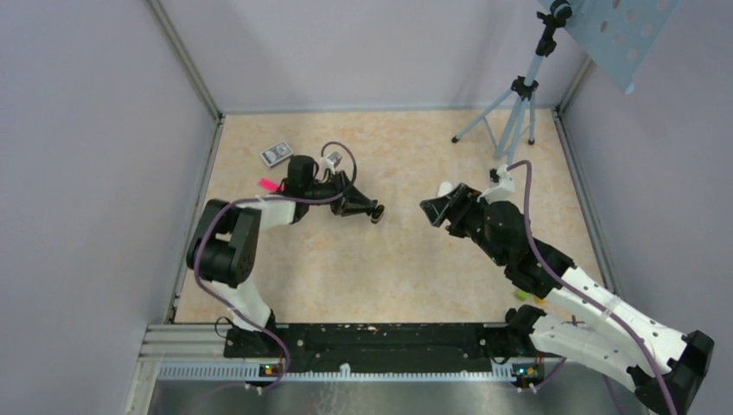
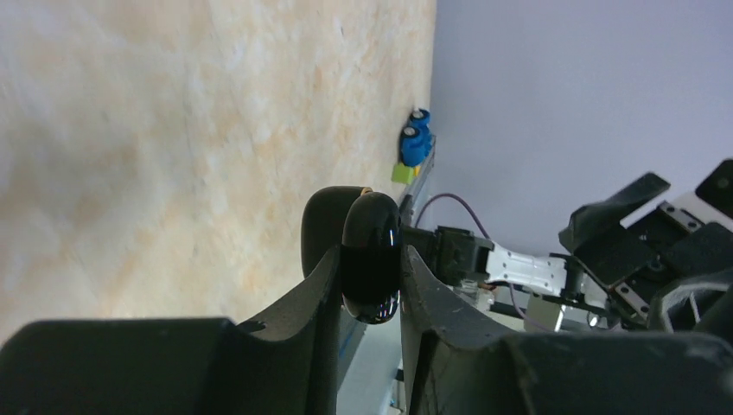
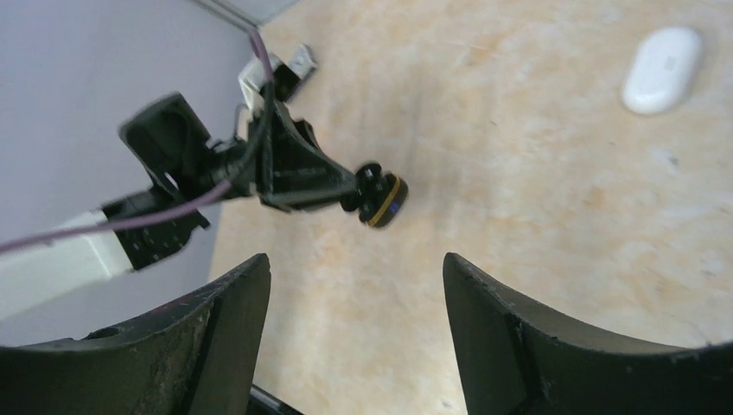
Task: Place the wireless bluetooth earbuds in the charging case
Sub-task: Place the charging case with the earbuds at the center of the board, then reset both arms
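The charging case (image 2: 372,226), a small glossy black pebble, sits pinched between the fingers of my left gripper (image 2: 370,259), which is shut on it. From above, the left gripper (image 1: 372,210) holds the case (image 1: 379,213) over mid-table, pointing right. The right wrist view shows the case (image 3: 383,200) hinged open, with a yellowish rim and a bluish spot inside. My right gripper (image 3: 354,270) stands open and empty, facing the case from a short way off to its right (image 1: 435,211). The earbuds do not show in any view.
A white pill-shaped object (image 3: 663,58) lies on the table beside the right gripper (image 1: 445,188). A small grey box (image 1: 277,154) and a pink bit (image 1: 270,184) lie at the back left. A tripod (image 1: 517,112) stands at the back right.
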You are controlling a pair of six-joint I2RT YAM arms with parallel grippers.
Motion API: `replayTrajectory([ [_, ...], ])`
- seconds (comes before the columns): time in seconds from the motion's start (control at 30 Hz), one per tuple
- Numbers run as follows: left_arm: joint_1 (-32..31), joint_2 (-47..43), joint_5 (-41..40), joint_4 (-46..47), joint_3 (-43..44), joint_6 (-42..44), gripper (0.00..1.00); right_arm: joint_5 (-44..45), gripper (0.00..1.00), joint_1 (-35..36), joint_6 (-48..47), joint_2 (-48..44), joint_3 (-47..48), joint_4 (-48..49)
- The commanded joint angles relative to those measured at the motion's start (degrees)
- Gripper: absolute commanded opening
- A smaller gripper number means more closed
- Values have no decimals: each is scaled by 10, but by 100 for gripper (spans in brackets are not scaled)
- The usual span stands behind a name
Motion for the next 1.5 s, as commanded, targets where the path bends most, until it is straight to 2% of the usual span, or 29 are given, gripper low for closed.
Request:
replayTrajectory([
  [0.0, -3, 88, -11, 41, 96, 78, 0, 42, 72, -5, -28, -30, -4, -128],
  [0.27, -1, 222, -49, -136, 256, 238, 0, 80, 72, -7, -26, -70, -5, -187],
  [0.37, 4, 257, -45, -149, 275, 251, 0, 82, 73, -6, -28, -69, -1, -191],
  [0.53, 7, 253, -78, -171, 281, 284, 1, 80, 73, -6, -27, -64, 1, -194],
  [0.67, 7, 269, -92, -224, 312, 319, 5, 83, 73, -6, -24, -64, 2, -197],
  [0.77, 7, 274, -95, -237, 320, 327, 24, 83, 73, -7, -21, -64, 2, -203],
  [0.87, 5, 263, -108, -236, 315, 327, 29, 92, 75, -7, -11, -59, 7, -219],
  [0.9, 5, 257, -111, -238, 314, 331, 30, 93, 89, -6, -13, -55, 13, -226],
  [1.0, 3, 241, -125, -250, 312, 345, 39, 101, 92, -7, -21, -25, 46, -263],
  [1.17, -9, 205, -181, -276, 309, 370, 68, 113, 93, -7, -28, 23, 95, -313],
  [1.2, -13, 193, -201, -278, 307, 376, 80, 116, 93, -6, -29, 31, 104, -324],
  [1.23, -18, 180, -216, -280, 304, 381, 86, 122, 93, -6, -28, 39, 111, -334],
  [1.3, -22, 153, -250, -289, 305, 389, 92, 141, 93, -7, -24, 56, 126, -364],
  [1.47, -27, 33, -321, -284, 266, 400, 94, 170, 93, -7, -14, 82, 131, -419],
])
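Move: Some 11 cm ahead of the left hand, 2 cm to its right and about 10 cm lower lies the clear spot near the board's centre, where the held charging case is to go. The white case stands about 18 cm right of that spot and 2 cm farther out; the pink bar is roughly 23 cm left of it, also 2 cm farther out. From the right hand the spot is some 18 cm ahead, 13 cm left and 23 cm down. Carrying the charging case, the left hand swings about 10 cm forward while sinking some 9 cm to the board, fingers tipping further downward, and pauses there. It then opens wide, lets go and rises about 5 cm, still tilting. The right hand, empty, draws away rightward and down, about 7 cm each way, opening further. ##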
